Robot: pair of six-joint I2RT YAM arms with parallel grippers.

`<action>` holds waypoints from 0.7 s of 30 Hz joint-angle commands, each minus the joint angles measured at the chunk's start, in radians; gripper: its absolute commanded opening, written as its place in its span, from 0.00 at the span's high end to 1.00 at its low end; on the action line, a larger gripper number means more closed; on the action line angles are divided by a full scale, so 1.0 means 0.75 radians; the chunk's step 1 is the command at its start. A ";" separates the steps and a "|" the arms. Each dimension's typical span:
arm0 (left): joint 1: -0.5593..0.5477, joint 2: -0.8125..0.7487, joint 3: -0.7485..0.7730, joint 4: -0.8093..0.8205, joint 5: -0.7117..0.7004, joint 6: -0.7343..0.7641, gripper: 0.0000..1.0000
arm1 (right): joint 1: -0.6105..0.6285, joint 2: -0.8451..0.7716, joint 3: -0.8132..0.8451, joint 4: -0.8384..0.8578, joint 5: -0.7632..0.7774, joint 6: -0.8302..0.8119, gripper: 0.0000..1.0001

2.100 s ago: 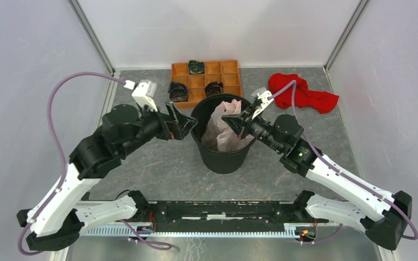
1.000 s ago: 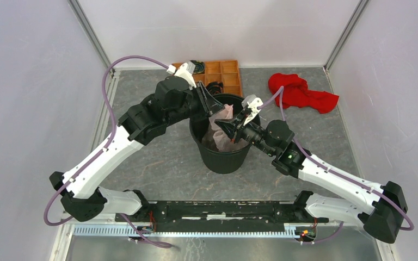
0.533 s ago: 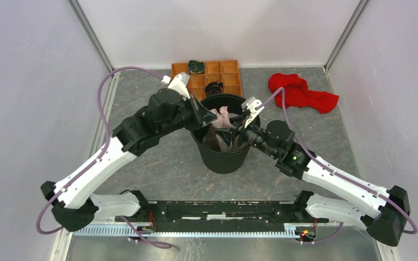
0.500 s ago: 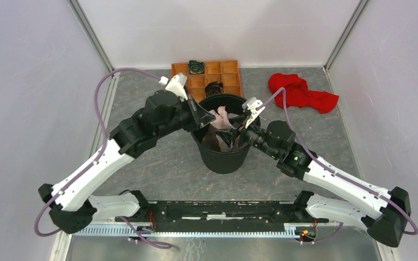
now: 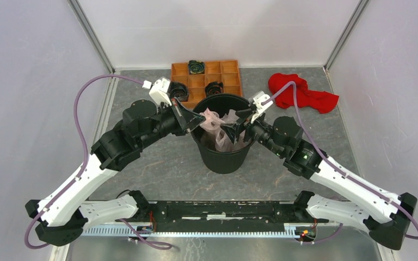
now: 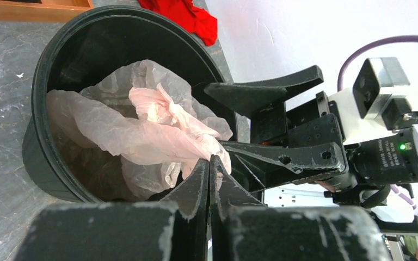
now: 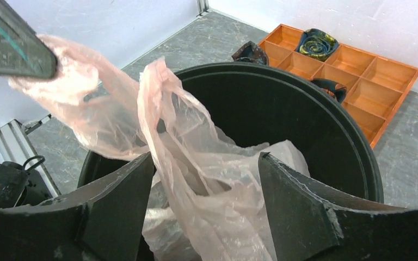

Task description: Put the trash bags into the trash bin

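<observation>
The black trash bin [image 5: 221, 157] stands mid-table. The pale pink trash bag [image 5: 220, 129] lies crumpled inside it, with folds rising above the rim. My left gripper [image 5: 197, 122] sits at the bin's left rim, shut on a pinch of the bag's edge [image 6: 196, 142]. The film stretches from its fingertips [image 7: 16, 46] down into the bin. My right gripper [image 5: 238, 127] is open over the bin's right side. Its fingers [image 7: 121, 187] straddle a raised fold of the bag [image 7: 196, 163] without closing on it.
An orange compartment tray [image 5: 229, 81] holding dark coiled items stands just behind the bin. A bright red cloth [image 5: 300, 92] lies at the back right. The bin's rim [image 7: 334, 111] is close under both grippers. White walls enclose the table.
My left gripper drew back from over the bin to its left rim, pulling the bag's edge with it. My right gripper rose and backed toward the right rim, still open.
</observation>
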 commanded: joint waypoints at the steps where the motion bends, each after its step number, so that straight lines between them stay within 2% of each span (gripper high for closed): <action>1: 0.004 -0.001 -0.002 0.042 0.013 0.065 0.98 | 0.009 0.100 0.153 -0.049 -0.024 -0.084 0.25; 5: 0.005 -0.001 0.002 0.039 0.027 0.071 0.98 | 0.018 0.171 0.226 -0.076 -0.020 -0.139 0.37; 10: 0.004 0.001 0.028 0.002 0.008 0.089 0.98 | 0.035 0.243 0.279 -0.084 -0.019 -0.189 0.34; 12: 0.004 0.001 0.042 -0.016 -0.005 0.102 0.98 | 0.035 0.255 0.280 -0.078 0.032 -0.178 0.38; 17: 0.005 -0.018 0.106 -0.194 -0.183 0.165 0.98 | 0.038 0.127 0.212 -0.046 0.296 -0.076 0.66; 19: 0.004 -0.037 0.121 -0.303 -0.302 0.204 0.98 | 0.036 0.029 0.150 -0.010 0.352 -0.052 0.93; 20: 0.004 -0.046 0.128 -0.365 -0.381 0.227 0.98 | 0.036 -0.027 0.112 0.038 0.355 -0.041 0.99; 21: 0.004 -0.054 0.131 -0.425 -0.461 0.241 0.98 | 0.036 -0.063 0.091 0.057 0.332 -0.032 0.99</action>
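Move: The loose strip of trash bag that the open right hand goes for stands about 3 cm ahead of it and 2 cm to its left, about level in height. From there the trash bin's mouth centres some 4 cm ahead, 3 cm left and 7 cm below, and the orange tray lies roughly 20 cm ahead, 8 cm left, far below. The left hand still pinches the bag's other edge; the bin's left rim is about 4 cm to its left, 1 cm ahead and 7 cm below, the strip some 6 cm to its right and 2 cm ahead. Left and forward over the bin, about 3 cm and 2 cm, the right hand slides its open fingers to the bag's loose strip, then shuts them on it while swinging back right and lifting slightly. The left hand keeps its pinch almost still, then late on pulls its edge about 3 cm left and a little down towards the bin's left rim, rolling some 10 degrees. ##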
